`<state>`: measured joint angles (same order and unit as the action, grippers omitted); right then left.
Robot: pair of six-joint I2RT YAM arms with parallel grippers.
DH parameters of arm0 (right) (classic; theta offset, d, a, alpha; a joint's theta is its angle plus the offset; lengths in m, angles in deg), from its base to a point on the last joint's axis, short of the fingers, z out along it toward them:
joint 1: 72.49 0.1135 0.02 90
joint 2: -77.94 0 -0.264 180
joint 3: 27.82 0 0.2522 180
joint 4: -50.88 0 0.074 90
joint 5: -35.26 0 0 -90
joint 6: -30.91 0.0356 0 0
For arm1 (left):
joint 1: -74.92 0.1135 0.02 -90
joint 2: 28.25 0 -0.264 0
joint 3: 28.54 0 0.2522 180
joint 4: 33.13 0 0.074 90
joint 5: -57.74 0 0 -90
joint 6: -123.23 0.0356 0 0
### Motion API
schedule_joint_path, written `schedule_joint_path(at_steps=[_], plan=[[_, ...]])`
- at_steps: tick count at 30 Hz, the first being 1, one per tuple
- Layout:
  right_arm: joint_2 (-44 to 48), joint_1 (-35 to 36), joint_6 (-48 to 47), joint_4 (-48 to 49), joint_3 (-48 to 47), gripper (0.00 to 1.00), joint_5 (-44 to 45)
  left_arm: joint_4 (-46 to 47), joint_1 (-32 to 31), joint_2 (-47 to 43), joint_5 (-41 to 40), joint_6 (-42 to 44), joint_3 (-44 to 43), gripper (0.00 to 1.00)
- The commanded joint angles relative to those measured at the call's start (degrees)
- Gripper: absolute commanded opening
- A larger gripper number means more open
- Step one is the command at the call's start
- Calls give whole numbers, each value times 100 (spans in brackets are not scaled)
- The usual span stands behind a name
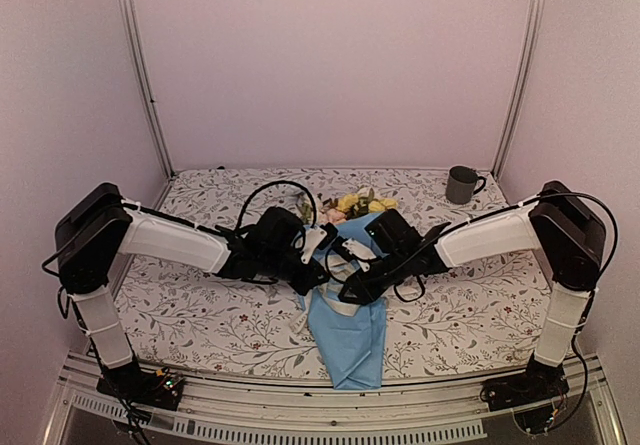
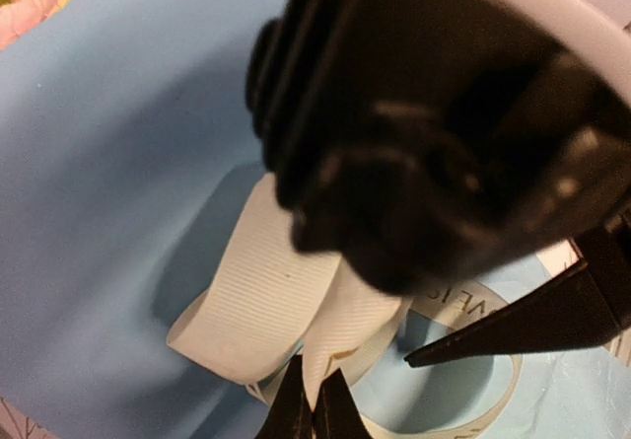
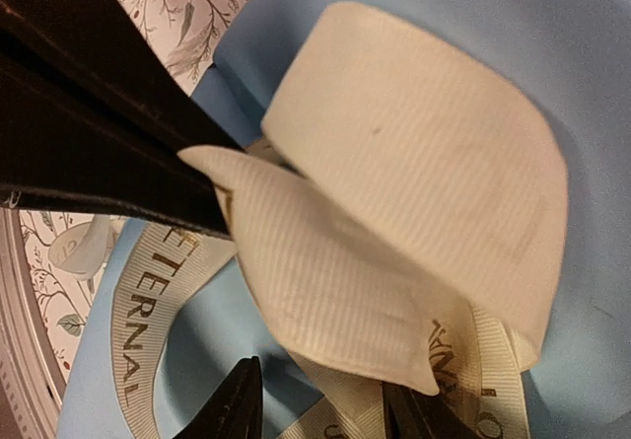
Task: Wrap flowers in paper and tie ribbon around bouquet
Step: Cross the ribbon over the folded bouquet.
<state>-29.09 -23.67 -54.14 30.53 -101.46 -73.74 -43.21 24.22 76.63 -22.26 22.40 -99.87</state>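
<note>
The bouquet lies mid-table as a light blue paper (image 1: 350,340) cone, with yellow and pink flowers (image 1: 352,204) at its far end. A cream ribbon (image 1: 337,303) with gold lettering is looped across the cone. Both grippers meet over it. In the left wrist view, my left gripper (image 2: 315,411) is shut on a strand of the ribbon (image 2: 266,296), just below a folded loop. The right gripper (image 3: 320,411) stands open, its fingers (image 3: 235,404) apart over a lettered strand of ribbon (image 3: 414,173). The left gripper's dark fingers (image 3: 89,113) pinch the ribbon's fold nearby.
A grey mug (image 1: 462,184) stands at the back right on the floral tablecloth (image 1: 200,310). The cone's narrow end reaches the table's near edge (image 1: 355,380). Both arms cross the middle of the table.
</note>
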Motion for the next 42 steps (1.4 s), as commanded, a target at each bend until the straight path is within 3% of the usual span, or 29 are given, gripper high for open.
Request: schedule_joint_path(at_steps=[1, 5, 14, 30, 42], plan=[[14, 194, -313, 18, 74, 44, 762, 84, 80, 130, 6, -92, 91, 0], [-112, 227, -346, 35, 26, 38, 1042, 135, 86, 212, 68, -149, 149, 0], [117, 229, -298, -34, -92, 0, 1061, 304, 79, 78, 141, -178, 285, 0], [1259, -98, 530, 600, 601, 4, -664, 268, 104, 387, 95, -83, 17, 0], [2199, -517, 1198, 908, 1250, 0, -1935, 242, 104, 359, 98, -36, 12, 0]])
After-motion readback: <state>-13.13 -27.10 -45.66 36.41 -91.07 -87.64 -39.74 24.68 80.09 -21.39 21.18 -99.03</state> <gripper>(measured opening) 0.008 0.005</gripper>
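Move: The right hand stands low over the folded bouquet with its fingers part open around a strand of ribbon, whose middle is about 1 cm ahead and 1 cm below. The ribbon fold pinched in the left fingers is roughly 5 cm to its left and 4 cm farther out; the flower heads are some 21 cm straight ahead. From the left hand, the strand lies about 5 cm to the right, 3 cm back and 3 cm lower. The right fingers close on the ribbon strand against the bouquet after easing about a centimetre forward and slightly down, then lift it roughly 8 cm, drawing it back and a little right, away from the left hand, while the wrist tilts the fingertips upward by some 15 degrees. The left hand stays shut on its part of the ribbon and sinks about 2 cm towards the paper. ##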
